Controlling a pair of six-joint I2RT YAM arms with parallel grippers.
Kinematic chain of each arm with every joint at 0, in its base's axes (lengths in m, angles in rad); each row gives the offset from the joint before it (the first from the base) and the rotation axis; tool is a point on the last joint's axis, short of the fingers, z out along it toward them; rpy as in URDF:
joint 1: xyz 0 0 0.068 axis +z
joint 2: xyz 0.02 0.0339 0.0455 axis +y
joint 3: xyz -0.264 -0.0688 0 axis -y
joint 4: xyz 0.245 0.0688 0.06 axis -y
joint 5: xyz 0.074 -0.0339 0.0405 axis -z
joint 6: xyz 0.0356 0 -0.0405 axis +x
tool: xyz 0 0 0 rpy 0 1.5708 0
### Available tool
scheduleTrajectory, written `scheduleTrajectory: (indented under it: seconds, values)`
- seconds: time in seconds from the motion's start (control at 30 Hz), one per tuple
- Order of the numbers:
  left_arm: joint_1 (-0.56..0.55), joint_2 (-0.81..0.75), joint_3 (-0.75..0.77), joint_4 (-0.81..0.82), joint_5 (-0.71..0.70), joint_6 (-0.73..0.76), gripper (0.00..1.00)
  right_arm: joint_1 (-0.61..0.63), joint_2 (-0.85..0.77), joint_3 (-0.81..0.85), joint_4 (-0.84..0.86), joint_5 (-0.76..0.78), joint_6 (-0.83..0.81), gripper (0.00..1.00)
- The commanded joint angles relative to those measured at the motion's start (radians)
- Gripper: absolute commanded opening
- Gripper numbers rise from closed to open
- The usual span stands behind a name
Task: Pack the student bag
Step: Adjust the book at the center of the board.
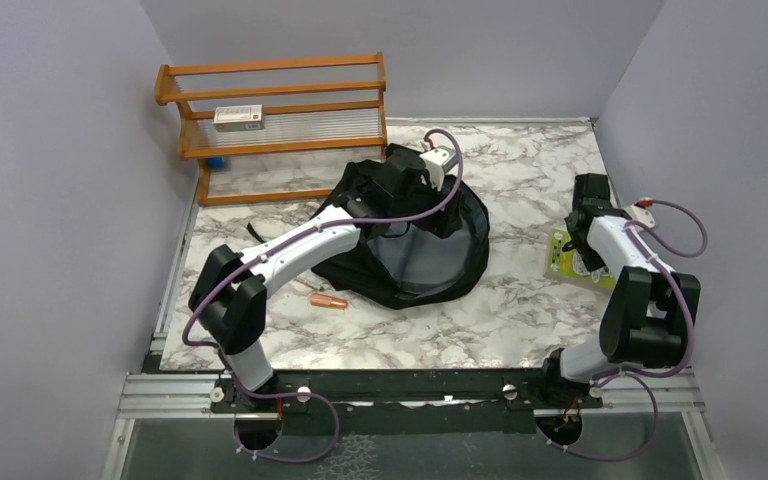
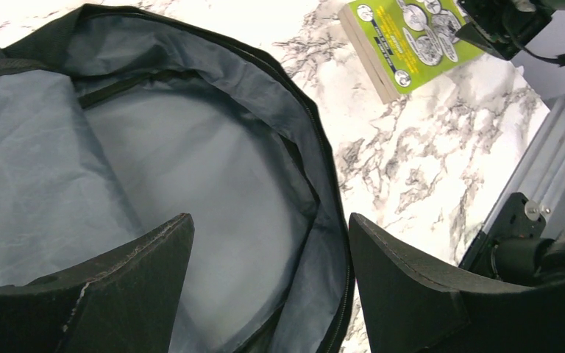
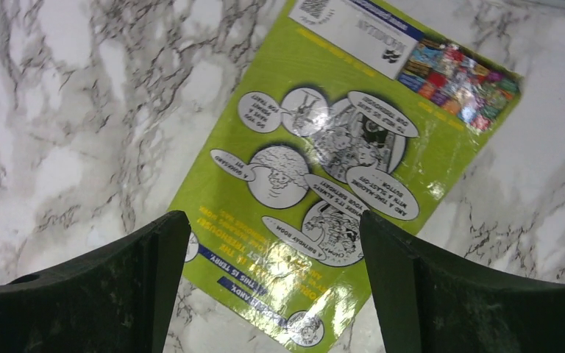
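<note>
The student bag [image 1: 430,250] lies unzipped mid-table, a black backpack with its grey lining [image 2: 154,162] showing. My left gripper [image 1: 407,200] hangs over the bag's mouth. In the left wrist view it [image 2: 271,220] is open, straddling the bag's zippered rim [image 2: 316,147] without clamping it. A lime-green book [image 1: 563,258] with cartoon speech bubbles lies flat on the marble near the right wall. My right gripper [image 1: 582,225] hovers just above the book [image 3: 338,169]. It [image 3: 274,217] is wide open over the book's lower corner, with nothing between the fingers.
A copper-coloured case [image 1: 328,300] lies on the table left of the bag. A wooden shelf rack [image 1: 280,150] stands at the back left with a small white box [image 1: 238,117] on it. Grey walls close in the table on three sides.
</note>
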Motion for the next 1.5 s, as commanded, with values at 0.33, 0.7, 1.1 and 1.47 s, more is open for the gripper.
scheduleTrajectory:
  seconds: [0.33, 0.7, 1.1, 1.47]
  values:
    - [-0.009, 0.015, 0.03, 0.012, 0.061, 0.003, 0.78, -0.065, -0.036, -0.076, -0.126, 0.231, 0.357, 0.89]
    - [-0.009, 0.06, 0.057, 0.018, 0.089, 0.004, 0.78, -0.065, -0.054, -0.154, -0.147, 0.12, 0.639, 0.87]
    - [-0.014, 0.43, 0.517, 0.075, 0.159, -0.062, 0.78, -0.065, -0.397, -0.295, 0.048, -0.118, 0.131, 0.87]
    - [-0.042, 0.785, 0.879, 0.085, 0.231, -0.164, 0.78, -0.065, -0.515, -0.303, 0.014, -0.137, 0.065, 0.87]
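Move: The green book lies flat almost under the open right hand, its middle about 2 cm back, 3 cm to the right and 6 cm below. From the left hand, which hangs open over the bag, the book is about 36 cm to the right, 2 cm back and 18 cm down. The bag's middle is some 8 cm left of the left hand, 4 cm ahead and 16 cm below. The open right hand draws back about 7 cm towards the book's near side, dipping some 4 cm and turning 30 degrees clockwise, then lifts, tips its fingers up and unwinds most of the turn; contact with the book can't be seen. The left, open, idles first, then sweeps roughly 15 cm right and 8 cm forward over the bag's right rim towards the book, rising and then sinking. ##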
